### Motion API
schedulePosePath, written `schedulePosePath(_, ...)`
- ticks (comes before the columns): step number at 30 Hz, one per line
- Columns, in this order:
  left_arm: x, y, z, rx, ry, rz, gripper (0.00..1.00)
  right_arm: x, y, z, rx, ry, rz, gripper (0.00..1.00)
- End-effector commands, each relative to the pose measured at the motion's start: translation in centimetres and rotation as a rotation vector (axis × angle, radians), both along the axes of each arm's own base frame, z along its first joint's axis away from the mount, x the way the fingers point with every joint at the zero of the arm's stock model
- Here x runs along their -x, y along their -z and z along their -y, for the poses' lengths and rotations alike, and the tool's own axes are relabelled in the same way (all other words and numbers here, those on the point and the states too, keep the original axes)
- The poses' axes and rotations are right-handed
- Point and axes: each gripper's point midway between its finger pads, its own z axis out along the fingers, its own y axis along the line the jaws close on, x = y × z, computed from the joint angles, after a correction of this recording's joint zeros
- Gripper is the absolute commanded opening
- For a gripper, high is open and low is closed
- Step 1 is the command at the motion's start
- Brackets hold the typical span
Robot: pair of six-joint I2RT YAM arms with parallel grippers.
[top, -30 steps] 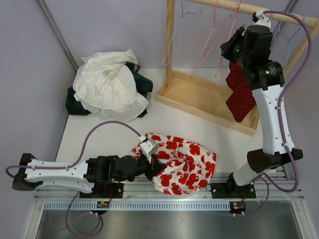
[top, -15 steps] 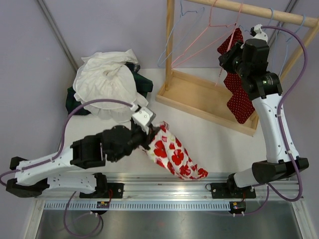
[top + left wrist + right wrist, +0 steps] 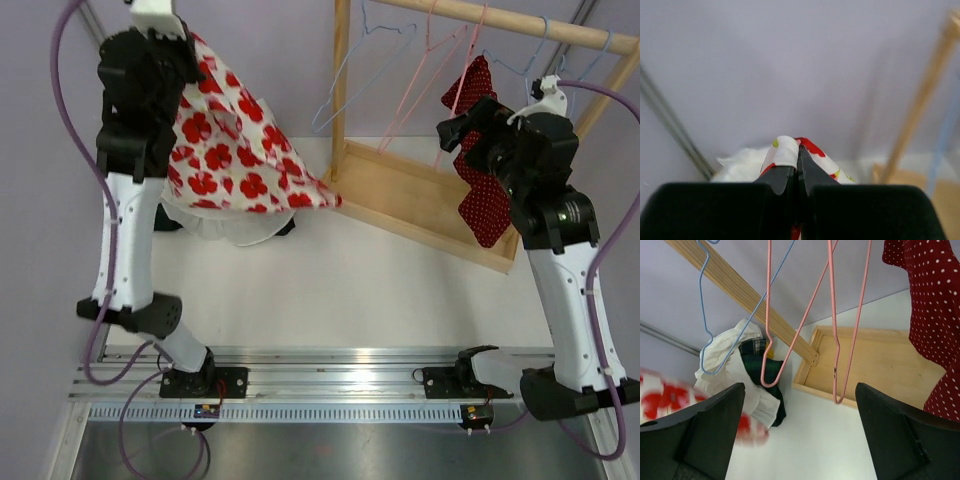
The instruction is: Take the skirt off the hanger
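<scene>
A dark red polka-dot skirt (image 3: 483,205) (image 3: 935,300) hangs from the wooden rail (image 3: 500,20) at the back right. The hanger that carries it is hidden by its cloth. My right gripper (image 3: 462,135) (image 3: 800,387) is open just left of that skirt, with nothing between its fingers. Two bare pink hangers (image 3: 430,70) (image 3: 835,340) dangle in front of it. My left gripper (image 3: 185,45) (image 3: 799,150) is raised high at the back left, shut on a fold of a white skirt with red flowers (image 3: 230,150) (image 3: 785,150), which hangs down from it.
The wooden rack's base tray (image 3: 400,195) sits on the white table at the back right. A heap of white and dark green clothes (image 3: 225,225) (image 3: 740,370) lies at the back left under the flowered skirt. Blue hangers (image 3: 702,315) also hang from the rail.
My left arm has swung the flowered skirt up from the table's front to high at the back left. My right gripper has opened and dropped a little beside the polka-dot skirt.
</scene>
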Motion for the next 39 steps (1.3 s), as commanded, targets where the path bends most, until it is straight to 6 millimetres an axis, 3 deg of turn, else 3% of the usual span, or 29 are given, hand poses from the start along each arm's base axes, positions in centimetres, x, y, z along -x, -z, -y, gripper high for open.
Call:
schedulePosePath(1,-6.4,-3.7,-2.9,0.096,-0.003,0.132,0.00,2.9,-1.9,0.0,-0.032,-0.033,0.096,1.00)
schedulePosePath(3,-9.6,-3.7,-3.9,0.170,0.032,0.173,0.00,3.4,-1.0,-0.3,-0.037,-0.053,0.075,1.00)
schedulePosePath(4,-12.5,-2.5,-3.3,0.186,0.085,0.203,0.00,3.9,-0.8,-0.6,-0.038,-0.074,0.069,1.00)
schedulePosePath(6,-15.4,0.1,-4.1,0.249,0.072,0.202,0.00,4.4,0.2,-1.1,-0.040,-0.112,0.037,1.00)
schedulePosePath(7,-17.7,3.4,-4.4,0.271,0.054,0.174,0.00,4.6,0.4,-1.2,-0.038,-0.117,0.031,0.99)
schedulePosePath(9,-20.0,7.6,-4.0,0.311,0.080,0.090,0.00,5.4,0.9,-1.0,-0.036,-0.114,0.031,0.99)
schedulePosePath(10,-22.2,12.4,-3.7,0.318,0.076,0.000,0.09,5.6,1.0,-1.0,-0.031,-0.118,0.037,0.99)
schedulePosePath(11,-23.0,14.7,-3.6,0.335,0.074,-0.051,0.21,5.7,1.1,-0.9,-0.029,-0.117,0.042,0.99)
schedulePosePath(12,-23.6,17.7,-3.6,0.343,0.060,-0.124,0.50,6.3,0.6,-0.7,-0.024,-0.117,0.060,0.99)
schedulePosePath(13,-24.3,21.1,-3.8,0.350,0.044,-0.196,0.98,6.5,0.4,-0.5,-0.015,-0.113,0.069,0.99)
schedulePosePath(15,-24.5,26.7,-5.2,0.381,-0.034,-0.347,0.99,7.2,-0.7,-0.5,-0.007,-0.124,0.097,1.00)
schedulePosePath(16,-24.2,27.7,-5.7,0.393,-0.066,-0.383,0.99,7.4,-1.1,-0.4,0.010,-0.128,0.108,0.99)
schedulePosePath(19,-21.7,27.7,-6.1,0.409,-0.089,-0.422,0.99,8.4,-3.2,0.2,0.046,-0.118,0.158,1.00)
schedulePosePath(23,-15.3,21.3,-6.5,0.396,-0.084,-0.294,0.99,9.6,-7.1,1.5,0.042,-0.056,0.239,0.99)
schedulePosePath(24,-12.2,18.8,-6.5,0.398,-0.070,-0.240,0.99,8.9,-7.4,1.7,0.039,-0.038,0.229,0.99)
schedulePosePath(25,-10.7,17.6,-6.5,0.397,-0.063,-0.210,0.99,9.5,-9.5,1.9,0.025,-0.027,0.266,0.99)
schedulePosePath(26,-9.2,17.0,-6.3,0.397,-0.054,-0.196,0.99,9.3,-9.1,2.1,0.033,-0.013,0.227,0.99)
schedulePosePath(27,-7.5,17.3,-6.3,0.398,-0.047,-0.200,0.99,7.5,-8.5,2.3,0.051,0.014,0.186,0.99)
schedulePosePath(28,-4.7,14.7,-6.1,0.399,-0.027,-0.143,0.99,7.0,-8.6,2.6,0.067,0.027,0.176,1.00)
schedulePosePath(29,-3.1,13.9,-6.1,0.397,-0.018,-0.123,0.99,7.1,-9.5,2.9,0.078,0.044,0.183,1.00)
schedulePosePath(30,-1.7,13.8,-5.7,0.393,0.003,-0.118,0.99,5.6,-9.0,3.3,0.100,0.080,0.155,1.00)
schedulePosePath(31,0.6,13.2,-5.5,0.389,0.018,-0.095,0.99,5.1,-9.0,3.7,0.128,0.098,0.152,1.00)
schedulePosePath(32,1.7,13.3,-5.3,0.382,0.028,-0.092,0.99,5.1,-9.5,4.1,0.137,0.117,0.158,1.00)
schedulePosePath(33,2.7,13.9,-4.9,0.376,0.047,-0.111,0.99,4.0,-9.0,4.8,0.154,0.165,0.133,0.99)
schedulePosePath(37,7.5,14.5,-4.1,0.360,0.088,-0.120,0.99,2.7,-8.2,6.6,0.214,0.265,0.093,1.00)
schedulePosePath(39,10.2,16.0,-3.8,0.350,0.111,-0.128,0.99,2.3,-7.6,7.4,0.234,0.314,0.076,0.99)
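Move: From the left hand, which holds the red-flowered skirt aloft, the piled white skirt lies about 21 cm ahead, 4 cm left and 45 cm below; the green skirt's end shows some 20 cm to the right of its middle, and the rack's left post rises about 30 cm right of the hand and 18 cm ahead. From the right hand the red dotted skirt hangs some 15 cm ahead, 9 cm right and 10 cm lower, with empty pink hangers about 10 cm straight ahead. The left hand swings the flowered skirt forward some 25 cm and slightly left, dropping steeply over the white skirt and opening wide on the way down to let go, then pulls back empty and up, well clear of the pile. Meanwhile the open right hand backs about 9 cm off the pink hangers, rises past 10 cm and eases forward and right, turning slightly clockwise. ##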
